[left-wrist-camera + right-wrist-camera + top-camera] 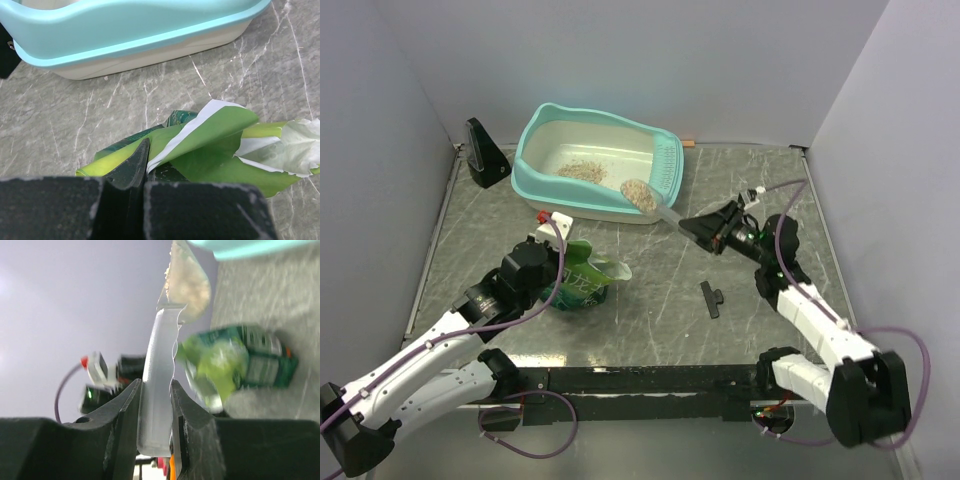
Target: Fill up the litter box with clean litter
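Observation:
The litter box (pixel 542 183), turquoise-rimmed with a cream inside, stands at the back left and holds a patch of clean litter (pixel 582 170). My right gripper (pixel 692 227) is shut on the handle of a translucent scoop (pixel 642 195); its bowl, heaped with tan granules (pixel 188 284), hovers over the box's near right corner. In the right wrist view the scoop handle (pixel 158 385) sits clamped between both fingers. My left gripper (pixel 560 268) is shut on the edge of the green pouch (pixel 215 145), which stands on the table in front of the box (pixel 130 40).
A black wedge-shaped stand (pixel 485 152) sits left of the box by the wall. A small black clip (pixel 710 298) lies on the marble tabletop right of centre. Grey walls close in the left, back and right sides.

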`<state>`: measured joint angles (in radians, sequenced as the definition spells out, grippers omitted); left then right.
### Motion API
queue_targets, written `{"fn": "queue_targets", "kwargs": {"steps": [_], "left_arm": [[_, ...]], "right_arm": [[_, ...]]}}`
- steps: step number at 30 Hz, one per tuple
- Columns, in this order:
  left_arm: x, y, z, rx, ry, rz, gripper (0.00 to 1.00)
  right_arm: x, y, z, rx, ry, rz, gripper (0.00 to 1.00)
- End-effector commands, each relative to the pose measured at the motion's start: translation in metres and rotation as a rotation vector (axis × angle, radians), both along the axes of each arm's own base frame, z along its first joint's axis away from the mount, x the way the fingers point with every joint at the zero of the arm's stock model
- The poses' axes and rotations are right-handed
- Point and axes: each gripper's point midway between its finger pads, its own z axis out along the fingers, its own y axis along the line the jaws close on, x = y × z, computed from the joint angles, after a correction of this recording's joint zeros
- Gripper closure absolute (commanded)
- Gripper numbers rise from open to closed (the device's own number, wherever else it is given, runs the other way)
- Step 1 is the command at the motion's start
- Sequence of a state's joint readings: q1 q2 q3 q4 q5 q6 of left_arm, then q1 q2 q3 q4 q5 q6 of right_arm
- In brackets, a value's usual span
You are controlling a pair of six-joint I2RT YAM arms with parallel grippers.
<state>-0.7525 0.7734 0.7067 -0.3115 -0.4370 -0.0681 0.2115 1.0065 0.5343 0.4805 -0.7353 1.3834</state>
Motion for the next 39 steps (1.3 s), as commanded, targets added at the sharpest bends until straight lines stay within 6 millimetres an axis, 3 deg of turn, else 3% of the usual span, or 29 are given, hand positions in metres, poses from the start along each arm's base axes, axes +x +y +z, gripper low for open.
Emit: {"fn": "queue_targets", "kwargs": {"steps": [1, 2, 4, 5, 7, 8, 9, 10, 11, 12, 14, 16, 20, 21, 23, 24, 25, 26, 27, 28, 29, 30, 32, 37, 39], "left_arm": [[0.003, -0.002, 0.011, -0.034, -0.021, 0.003, 0.99], [0.002, -0.001, 0.013, -0.037, -0.025, 0.001, 0.99], [0.002, -0.001, 0.013, -0.040, -0.027, 0.001, 0.99], [0.002, -0.001, 0.013, -0.041, -0.028, 0.000, 0.99], [0.002, -0.001, 0.014, -0.041, -0.027, 0.000, 0.99], [0.002, -0.001, 0.015, -0.043, -0.028, -0.002, 0.99], [0.002, -0.001, 0.014, -0.043, -0.026, -0.003, 0.99], [0.002, -0.001, 0.014, -0.044, -0.027, -0.001, 0.99], [0.002, -0.001, 0.015, -0.048, -0.026, -0.002, 0.99], [0.003, -0.001, 0.014, -0.048, -0.024, -0.003, 0.99], [0.003, 0.000, 0.016, -0.048, -0.026, 0.001, 0.99], [0.004, 0.000, 0.016, -0.053, -0.023, -0.001, 0.99], [0.005, 0.001, 0.015, -0.059, -0.013, 0.005, 0.99], [0.005, 0.001, 0.015, -0.058, -0.010, 0.003, 0.99], [0.005, 0.001, 0.015, -0.063, -0.008, 0.005, 0.99], [0.005, 0.001, 0.014, -0.061, -0.003, 0.004, 0.99], [0.006, 0.001, 0.015, -0.066, -0.004, 0.008, 0.99], [0.005, 0.002, 0.015, -0.067, -0.005, 0.009, 0.99], [0.005, 0.002, 0.017, -0.070, -0.008, 0.010, 0.99], [0.005, 0.002, 0.016, -0.070, -0.007, 0.007, 0.99], [0.004, 0.002, 0.016, -0.071, -0.007, 0.007, 0.99], [0.004, 0.003, 0.017, -0.073, -0.010, 0.007, 0.99], [0.004, 0.004, 0.017, -0.070, -0.008, 0.010, 0.99], [0.002, 0.006, 0.020, -0.086, -0.017, 0.014, 0.99], [0.001, 0.006, 0.022, -0.089, -0.022, 0.014, 0.99]], "right_arm": [[0.043, 0.001, 0.063, 0.042, -0.234, -0.057, 1.00], [0.062, 0.003, 0.048, 0.027, -0.191, -0.070, 1.00], [0.081, 0.008, 0.058, 0.037, -0.222, -0.071, 1.00], [0.101, 0.011, 0.035, 0.022, -0.164, -0.070, 1.00], [0.124, 0.017, 0.034, 0.006, -0.167, -0.067, 1.00], [0.140, 0.020, 0.008, -0.024, -0.102, -0.065, 1.00], [0.152, 0.023, 0.014, -0.037, -0.114, -0.064, 1.00], [0.162, 0.024, 0.005, -0.071, -0.119, -0.065, 1.00], [0.173, 0.027, -0.020, -0.101, -0.045, -0.055, 1.00], [0.183, 0.029, -0.014, -0.114, -0.060, -0.048, 1.00], [0.196, 0.030, -0.036, -0.180, -0.035, -0.048, 1.00], [0.206, 0.028, -0.042, -0.257, -0.027, -0.050, 1.00], [0.219, 0.026, -0.056, -0.399, 0.025, -0.027, 1.00], [0.227, 0.024, -0.041, -0.452, -0.021, -0.026, 1.00], [0.226, 0.013, -0.060, -0.544, 0.070, -0.036, 1.00], [0.233, 0.011, -0.043, -0.597, 0.004, -0.037, 1.00], [0.227, 0.006, -0.057, -0.648, 0.074, -0.016, 1.00], [0.228, 0.006, -0.054, -0.670, 0.073, -0.009, 1.00], [0.232, 0.008, -0.036, -0.684, 0.017, 0.000, 1.00], [0.234, 0.009, -0.045, -0.699, 0.043, 0.022, 1.00], [0.228, 0.009, -0.051, -0.716, 0.090, 0.054, 1.00], [0.229, 0.014, -0.037, -0.708, 0.057, 0.078, 1.00], [0.222, 0.020, -0.052, -0.733, 0.107, 0.126, 1.00], [0.218, 0.022, -0.062, -0.931, 0.083, 0.106, 1.00], [0.210, 0.033, -0.056, -0.984, 0.050, 0.135, 1.00]]}}
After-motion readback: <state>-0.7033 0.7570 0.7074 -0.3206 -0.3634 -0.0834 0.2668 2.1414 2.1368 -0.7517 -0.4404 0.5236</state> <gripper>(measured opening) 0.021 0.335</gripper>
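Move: The litter box, the pouring place, has its middle about 27 cm ahead of the right hand, 25 cm to its left and 18 cm below. The small litter patch already in it lies roughly 26 cm ahead, 30 cm left. The green bag stands some 30 cm left and 6 cm back; the black clip lies about 11 cm back, 5 cm right. From the left hand the litter box is about 29 cm ahead and 10 cm right. The loaded scoop, still gripped by its handle in the right hand, swings forward about 25 cm over the litter box's right end. The hand rises slightly, sinks about 9 cm, lifts again, then sinks anew as it eases back a little, tipping the finger side steadily down some 45 degrees to pour. The left hand keeps its pinch on the bag's top and stays in place. ##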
